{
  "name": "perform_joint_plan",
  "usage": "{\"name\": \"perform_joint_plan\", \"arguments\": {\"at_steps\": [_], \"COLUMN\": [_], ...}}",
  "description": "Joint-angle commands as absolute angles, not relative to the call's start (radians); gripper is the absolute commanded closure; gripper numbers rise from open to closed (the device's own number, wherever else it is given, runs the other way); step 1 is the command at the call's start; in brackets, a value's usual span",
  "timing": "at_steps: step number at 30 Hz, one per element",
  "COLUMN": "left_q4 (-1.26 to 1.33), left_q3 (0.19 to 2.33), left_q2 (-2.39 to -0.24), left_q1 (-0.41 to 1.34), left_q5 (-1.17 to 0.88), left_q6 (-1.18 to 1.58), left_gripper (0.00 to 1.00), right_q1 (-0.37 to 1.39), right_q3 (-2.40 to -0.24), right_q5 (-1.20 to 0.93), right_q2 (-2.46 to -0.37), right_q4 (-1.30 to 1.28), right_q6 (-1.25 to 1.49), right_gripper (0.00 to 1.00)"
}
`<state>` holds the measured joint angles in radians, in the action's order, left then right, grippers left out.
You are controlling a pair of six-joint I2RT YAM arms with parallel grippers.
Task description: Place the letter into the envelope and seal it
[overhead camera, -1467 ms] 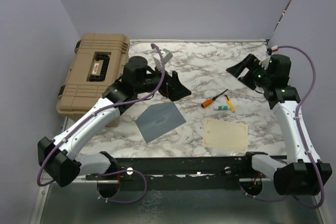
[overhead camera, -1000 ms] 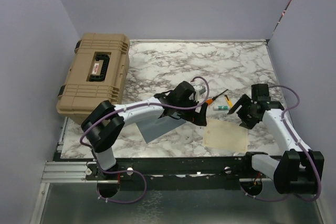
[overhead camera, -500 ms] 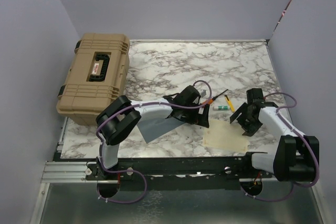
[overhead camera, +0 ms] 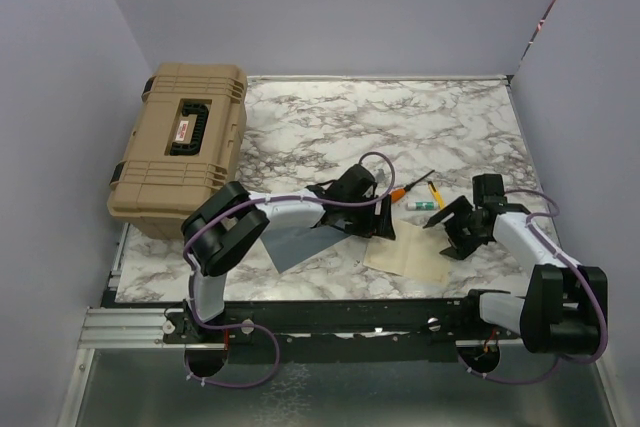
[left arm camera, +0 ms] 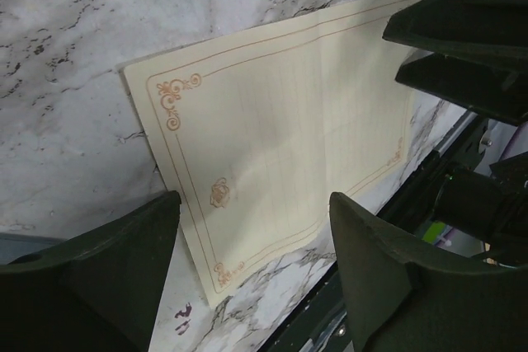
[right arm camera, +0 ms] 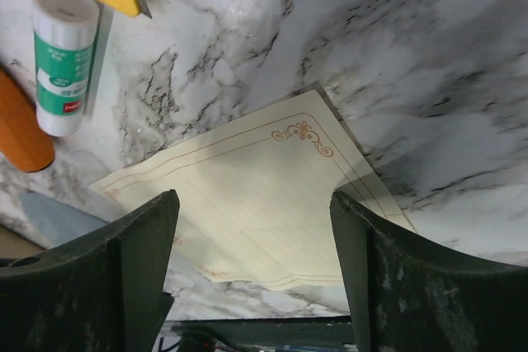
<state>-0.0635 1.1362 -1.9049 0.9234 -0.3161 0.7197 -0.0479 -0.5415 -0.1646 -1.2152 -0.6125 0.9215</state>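
Observation:
The cream letter [overhead camera: 410, 252] lies flat on the marble table near the front edge, skewed, with gold corner ornaments. The grey-blue envelope [overhead camera: 290, 239] lies to its left, partly under the left arm. My left gripper [overhead camera: 385, 219] hangs low over the letter's left end; in the left wrist view its fingers [left arm camera: 115, 274] stand apart over the letter [left arm camera: 280, 138], open [left arm camera: 254, 204]. My right gripper [overhead camera: 455, 232] is at the letter's right end, open [right arm camera: 253, 204] over the letter [right arm camera: 256, 195]. The sheet's right edge runs behind one right finger [right arm camera: 396, 278].
A tan hard case [overhead camera: 180, 152] sits at the table's left. An orange-handled screwdriver [overhead camera: 405, 190], a glue stick [overhead camera: 420, 205] and a yellow cutter [overhead camera: 437, 197] lie just behind the letter. The black front rail [overhead camera: 350, 312] runs close to the letter's near edge.
Both arms swung in from the back to the letter. In the last half second the letter slid left and turned, and the left jaws narrowed a little.

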Motion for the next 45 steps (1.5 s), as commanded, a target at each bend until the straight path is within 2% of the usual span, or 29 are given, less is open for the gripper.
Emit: {"name": "perform_joint_plan", "arguments": {"at_steps": [1, 10, 19, 27, 35, 38, 45], "left_q4": [-0.193, -0.192, -0.225, -0.262, -0.252, -0.209, 0.126], "left_q3": [1.054, 0.986, 0.922, 0.821, 0.86, 0.813, 0.712], "left_q2": [-1.961, -1.899, -1.78, -1.696, -1.813, -1.831, -1.861], "left_q1": [0.893, 0.834, 0.82, 0.845, 0.899, 0.9, 0.899], "left_q5": [-0.277, -0.291, -0.267, -0.275, -0.338, -0.35, -0.412], "left_q6": [0.773, 0.796, 0.806, 0.863, 0.925, 1.011, 1.168], "left_gripper": [0.24, 0.23, 0.04, 0.02, 0.04, 0.03, 0.04], "right_q1": [-0.04, -0.04, -0.04, -0.04, -0.04, -0.039, -0.04], "right_q3": [-0.417, -0.409, -0.401, -0.415, -0.426, -0.414, -0.411], "right_q5": [-0.272, -0.287, -0.255, -0.248, -0.319, -0.359, -0.451], "right_q2": [-1.277, -1.306, -1.286, -1.283, -1.271, -1.268, -1.297], "right_q4": [-0.527, -0.516, -0.523, -0.539, -0.57, -0.565, -0.546], "right_q6": [0.995, 1.005, 1.021, 1.026, 1.02, 1.024, 0.992], "right_gripper": [0.21, 0.22, 0.22, 0.22, 0.22, 0.22, 0.22]}}
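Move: The cream letter's middle lies some 7 cm to the left hand's right and 3 cm back; from the right hand it is about 8 cm to the left and 3 cm back. Both hands are a couple of centimetres above it. The grey envelope is roughly 18 cm left of the left hand, level with it. From the right hand, the glue stick lies about 7 cm ahead and 5 cm left, the yellow knife 10 cm ahead and 1 cm left. The letter is worked leftwards by the right hand, a finger still on its right-hand part, which shifts about 5 cm left, mostly early on, its fingertips swinging left. The left hand, at the letter's left edge, goes left some 7 cm, opens wider, then draws back towards the near corner and partly returns right, wrist turning about 20 degrees. ##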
